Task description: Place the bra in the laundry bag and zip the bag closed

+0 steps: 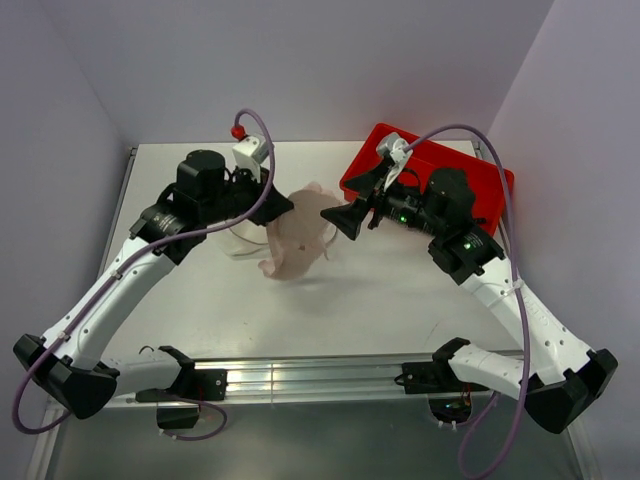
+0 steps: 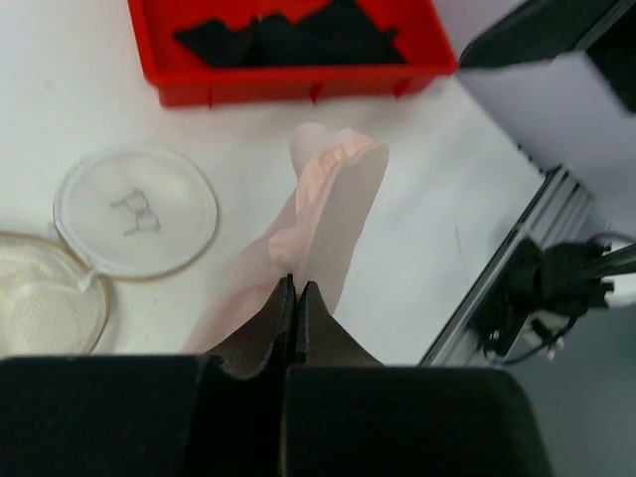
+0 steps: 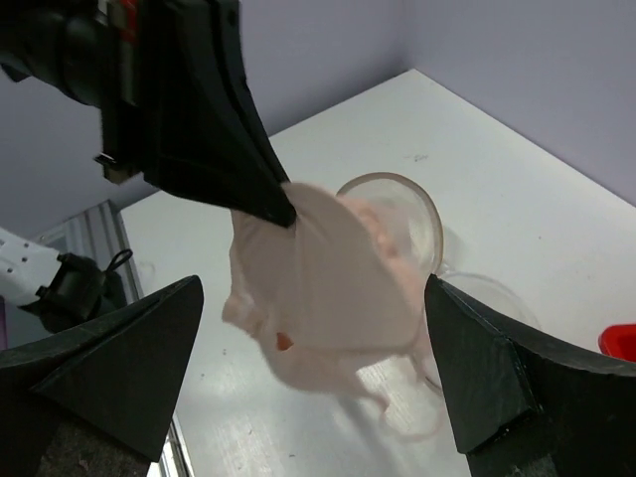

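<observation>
The bra (image 1: 298,240) is pale pink and hangs above the table, pinched at its upper edge by my left gripper (image 1: 284,207). The left wrist view shows that gripper (image 2: 296,286) shut on the bra (image 2: 333,204), which droops away from the tips. My right gripper (image 1: 336,220) faces it from the right, open. In its own view the right gripper (image 3: 313,283) has its fingers (image 3: 119,368) spread wide on either side of the bra (image 3: 318,268) without touching it. The laundry bag (image 2: 136,211) lies unzipped on the table, with both round mesh halves side by side, partly behind the bra (image 3: 402,214).
A red tray (image 1: 470,170) with dark items inside (image 2: 298,40) stands at the back right, close behind the right arm. The metal rail (image 1: 320,378) runs along the table's near edge. Purple walls enclose the back and sides.
</observation>
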### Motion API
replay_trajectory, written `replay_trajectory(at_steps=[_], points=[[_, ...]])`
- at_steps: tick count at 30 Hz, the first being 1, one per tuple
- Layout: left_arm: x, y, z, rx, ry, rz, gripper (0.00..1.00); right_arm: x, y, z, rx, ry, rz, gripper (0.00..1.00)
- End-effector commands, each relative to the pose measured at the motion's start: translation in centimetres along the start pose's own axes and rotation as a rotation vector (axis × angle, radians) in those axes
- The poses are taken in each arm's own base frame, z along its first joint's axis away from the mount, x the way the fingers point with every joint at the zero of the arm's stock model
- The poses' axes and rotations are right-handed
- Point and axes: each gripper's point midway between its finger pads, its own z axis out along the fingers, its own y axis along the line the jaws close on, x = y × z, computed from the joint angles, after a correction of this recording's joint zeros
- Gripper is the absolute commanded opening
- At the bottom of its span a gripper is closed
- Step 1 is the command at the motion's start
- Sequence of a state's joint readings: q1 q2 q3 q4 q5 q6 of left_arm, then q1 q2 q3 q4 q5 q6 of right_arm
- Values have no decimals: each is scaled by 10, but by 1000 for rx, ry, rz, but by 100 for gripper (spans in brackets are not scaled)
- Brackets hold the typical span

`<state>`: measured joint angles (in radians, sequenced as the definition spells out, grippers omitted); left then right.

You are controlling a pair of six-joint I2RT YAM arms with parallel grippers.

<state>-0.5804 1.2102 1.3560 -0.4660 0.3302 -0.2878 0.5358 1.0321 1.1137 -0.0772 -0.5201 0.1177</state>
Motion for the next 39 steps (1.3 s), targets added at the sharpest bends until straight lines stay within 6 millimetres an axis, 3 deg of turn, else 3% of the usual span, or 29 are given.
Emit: replay_trajectory(at_steps=[1,10,18,26,27,29,30,32,33,35,36,38,39], points=[[19,-7,-8,46,99,77,0,-27,16,-2,-93,-46,-98,100],[9,-36,-20,183,54,105,0,8,36,14,-297,57,-26,99],[5,-54,-34,259,30,126,0,10,40,17,-331,36,-14,86],[1,-62,-44,291,0,129,0,22,38,23,-345,61,41,81],[1,-62,-44,292,0,125,0,21,39,23,-349,60,47,61],[1,-63,-45,294,-6,126,0,13,43,22,-362,33,56,34],[1,-62,-45,287,-9,121,1,10,43,22,-360,22,60,12],[-1,-59,-47,264,-31,110,17,0,44,20,-347,-10,61,0],[-2,-58,-48,252,-43,104,37,-6,43,20,-338,-23,56,0],[-3,-58,-55,239,-96,107,62,-14,39,21,-311,-40,52,0],[-6,-54,-58,211,-122,92,84,-22,39,20,-303,-57,43,0],[-4,-53,-68,194,-168,83,98,-28,37,20,-293,-67,44,0],[-4,-50,-71,174,-189,78,99,-36,37,18,-292,-82,38,0]])
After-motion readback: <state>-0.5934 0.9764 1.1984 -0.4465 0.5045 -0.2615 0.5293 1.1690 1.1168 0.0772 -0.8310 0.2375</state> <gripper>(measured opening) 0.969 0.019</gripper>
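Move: The bra hangs from the left hand's shut fingers, its middle about 2 cm to that hand's right, 3 cm back and 8 cm below. From the open right hand its middle is some 7 cm left, about level fore and aft, and 6 cm lower. Down on the table, some 37 cm below the right hand, the laundry bag's round lid lies about 16 cm ahead and 7 cm left, and the bag about 15 cm ahead and 21 cm left. The bra is drawn back about 6 cm by the left hand, which dips, rises again and swings clockwise, while the open right hand comes some 4 cm left and 2 cm down, turning about 20 degrees counter-clockwise, and shuts on the bra's upper part. Then the left fingers open wide and let go, that hand easing slightly further back. ##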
